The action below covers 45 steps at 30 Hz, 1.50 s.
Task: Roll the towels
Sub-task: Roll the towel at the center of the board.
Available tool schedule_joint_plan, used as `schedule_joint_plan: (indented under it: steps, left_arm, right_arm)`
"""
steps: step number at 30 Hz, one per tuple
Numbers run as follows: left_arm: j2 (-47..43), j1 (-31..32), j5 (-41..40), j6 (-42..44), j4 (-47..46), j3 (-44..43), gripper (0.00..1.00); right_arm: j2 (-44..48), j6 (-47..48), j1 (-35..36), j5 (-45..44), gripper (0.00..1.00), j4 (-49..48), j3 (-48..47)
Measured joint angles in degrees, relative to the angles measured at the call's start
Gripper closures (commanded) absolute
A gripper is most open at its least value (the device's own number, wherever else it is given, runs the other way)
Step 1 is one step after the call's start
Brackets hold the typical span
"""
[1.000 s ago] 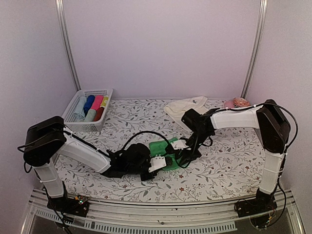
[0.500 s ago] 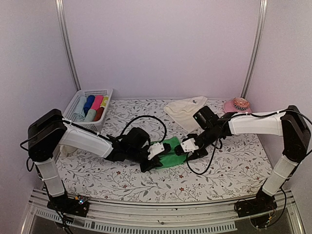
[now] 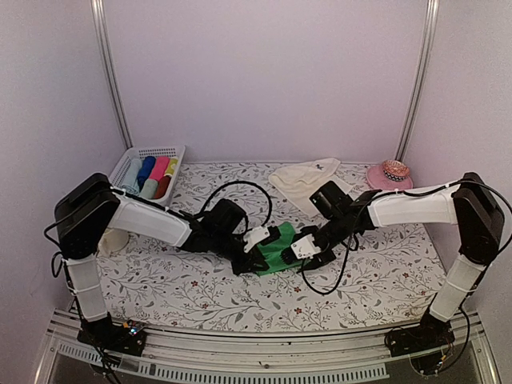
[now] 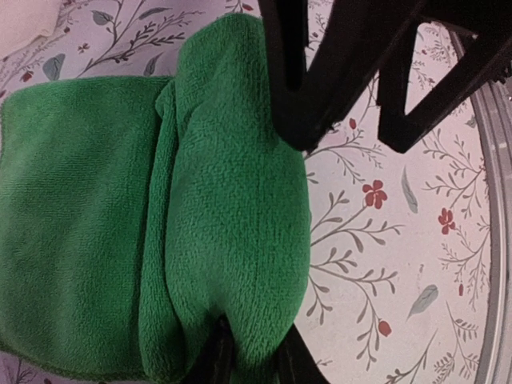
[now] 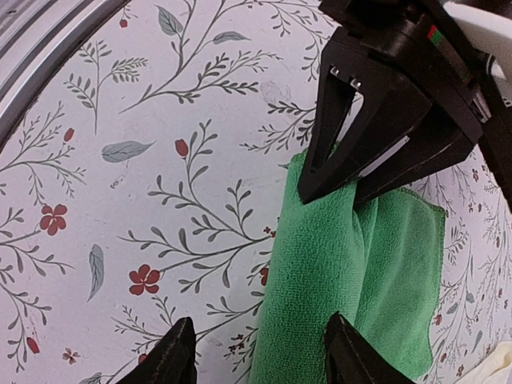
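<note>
The green towel point(image 3: 282, 248) lies mid-table, its near edge rolled into a thick fold point(image 4: 240, 208) with flat cloth left beyond it point(image 5: 400, 264). My left gripper point(image 3: 256, 258) is shut on the left end of that roll, its fingertips point(image 4: 218, 352) pinching the cloth. My right gripper point(image 3: 304, 250) is open at the roll's right end; one finger point(image 5: 178, 356) is over bare table and the other over the cloth. The cream-white towel point(image 3: 308, 178) lies crumpled and flat at the back.
A white basket point(image 3: 128, 196) with several coloured rolls stands at the back left. A pink dish point(image 3: 390, 173) sits at the back right. The table's metal front edge point(image 4: 500, 160) runs well in front of the roll.
My left gripper has moved away from the front edge with the towel's rolled edge. My right gripper has risen a little, and its jaws have opened wider at the roll's right end.
</note>
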<state>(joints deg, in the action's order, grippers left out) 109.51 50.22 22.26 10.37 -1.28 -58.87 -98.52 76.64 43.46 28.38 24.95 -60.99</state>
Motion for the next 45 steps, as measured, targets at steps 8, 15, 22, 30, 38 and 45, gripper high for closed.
schedule_joint_plan:
  steps: [8, 15, 22, 30, 38, 45]
  left_arm:
    - [0.44, -1.77, 3.74, -1.16, 0.55, -0.35, 0.84]
    - [1.79, -2.82, 6.19, -1.84, 1.33, -1.49, 0.81]
    - [2.27, -3.58, 7.74, -2.08, 1.49, -1.84, 0.67]
    - [0.48, -4.72, 5.31, -2.16, 1.64, -0.57, 0.39]
    - [-9.81, -6.03, -3.02, -1.64, 0.98, 8.13, 0.35]
    - [-19.41, -0.52, -14.36, 1.9, -9.46, 18.86, 0.33]
  right_arm:
    - [-2.12, -0.98, 0.15, -2.36, 0.46, -2.16, 0.0]
    - [-4.59, -3.04, 0.44, -5.53, 0.46, -5.53, 0.0]
    - [-7.58, -5.46, 0.74, -8.74, 0.46, -9.18, -0.79]
    - [-10.36, -7.34, 0.76, -11.82, 0.56, -11.96, -2.67]
    - [-12.28, -8.68, 0.76, -12.33, 0.78, -9.31, -6.45]
    - [-14.05, -8.94, 0.68, -10.43, 0.78, -2.25, -11.21]
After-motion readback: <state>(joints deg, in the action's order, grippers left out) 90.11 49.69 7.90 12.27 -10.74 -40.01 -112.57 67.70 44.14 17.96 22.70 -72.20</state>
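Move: The right hand is open just short of the towel's roll: the stretch it goes for lies about 5 cm ahead, 2 cm to its left and 4 cm below. The unrolled flap's middle is some 10 cm ahead, 7 cm left and 6 cm below; the white cloth is about 28 cm ahead, 4 cm right and 6 cm below. The left hand already pinches the roll near its left end; the roll's middle is about 6 cm to its right, roughly level with it in height and depth, and the flap's middle is 8 cm ahead, 7 cm right and 3 cm below. Forward and down, about 6 cm and 4 cm, the right hand goes to the roll, turning some 10 degrees clockwise, then closes its fingers across it. The left hand keeps its pinch while easing slightly forward, then opens wide, lets go and draws off to the left about 7 cm, rising some 4 cm towards the end. ##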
